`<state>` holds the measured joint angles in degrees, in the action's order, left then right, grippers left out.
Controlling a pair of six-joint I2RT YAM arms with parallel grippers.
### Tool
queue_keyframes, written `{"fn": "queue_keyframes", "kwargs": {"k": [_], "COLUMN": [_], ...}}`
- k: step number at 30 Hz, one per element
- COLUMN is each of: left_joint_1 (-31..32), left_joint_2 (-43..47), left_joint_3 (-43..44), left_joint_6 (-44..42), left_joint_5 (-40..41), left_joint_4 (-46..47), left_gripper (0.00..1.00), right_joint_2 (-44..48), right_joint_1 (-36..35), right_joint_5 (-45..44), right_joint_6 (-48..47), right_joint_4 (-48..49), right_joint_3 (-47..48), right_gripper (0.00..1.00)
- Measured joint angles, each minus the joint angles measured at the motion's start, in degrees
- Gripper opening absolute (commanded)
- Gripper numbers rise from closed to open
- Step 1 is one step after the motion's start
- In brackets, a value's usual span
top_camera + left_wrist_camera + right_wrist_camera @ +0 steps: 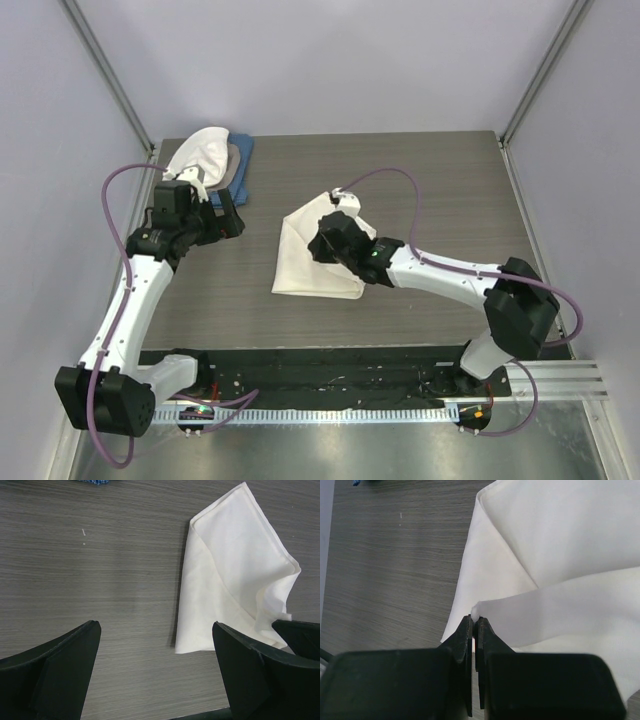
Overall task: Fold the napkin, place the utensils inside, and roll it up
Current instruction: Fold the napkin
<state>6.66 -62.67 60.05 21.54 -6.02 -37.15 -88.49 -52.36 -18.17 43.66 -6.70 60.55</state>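
Observation:
The cream napkin [300, 262] lies partly folded in the middle of the table, also seen in the left wrist view [225, 565]. My right gripper [322, 244] is over the cloth and shut on one corner of it. In the right wrist view that corner sticks up from between the closed tips of the gripper [475, 620], and a flap of the napkin [560, 540] is drawn across the layer below. My left gripper [233, 216] hovers to the left of the napkin, wide open [156, 625], with bare table between its fingers. The utensils are out of view.
A stack of white, tan and blue cloths [215, 160] sits at the back left corner, just behind the left arm; its blue edge [92, 482] shows at the top of the left wrist view. Grey walls enclose the wood-grain table [440, 190].

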Motion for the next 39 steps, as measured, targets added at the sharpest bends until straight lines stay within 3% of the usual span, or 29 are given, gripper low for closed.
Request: {"fn": "queue_keyframes", "kwargs": {"k": [33,34,36,38,39], "left_joint_1": [0.0,0.0,0.0,0.0,0.0], "left_joint_2": [-1.4,-1.42,-1.51,-1.64,-1.75], "left_joint_3": [0.0,0.0,0.0,0.0,0.0], "left_joint_6": [0.02,0.02,0.02,0.02,0.02], "left_joint_5": [0.39,0.39,0.39,0.39,0.39], "left_joint_4": [-0.02,0.0,-0.02,0.0,0.0], "left_gripper": [1.0,1.0,1.0,1.0,1.0], "right_joint_2": [-15.1,-15.41,-15.93,-16.22,-16.26], "right_joint_1": [-7.85,-7.91,-7.96,-7.96,-7.96], "right_joint_5": [1.55,1.68,2.08,2.62,2.99], "right_joint_6": [-1.49,-1.53,-1.77,-2.23,-2.82], "right_joint_4": [5.53,5.57,5.66,5.92,6.1], "right_joint_3": [5.99,6.1,6.29,6.45,6.49], "right_gripper": [0.02,0.05,0.3,0.43,0.58]}}
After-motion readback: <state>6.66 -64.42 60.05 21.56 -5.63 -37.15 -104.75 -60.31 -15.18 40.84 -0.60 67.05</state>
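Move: Under and to the left of the right hand, which holds the napkin's loose corner, the near left corner of the folded napkin is the goal: about 11 cm left, 6 cm back and 7 cm below. The far left corner lies some 10 cm left and 13 cm ahead, the far tip about 20 cm ahead and 2 cm right, the near right corner 10 cm right and 7 cm back. From the idle left hand that goal is roughly 8 cm right, 9 cm back and 13 cm below. Drawing the pinched corner of the flap across the napkin, the right hand travels about 8 cm left while sinking some 6 cm and easing 3 cm back, towards the near left corner. It turns roughly 10 degrees counter-clockwise on the way. The fingers stay shut until the very end, then open about a third to let go of the cloth low over the table. ##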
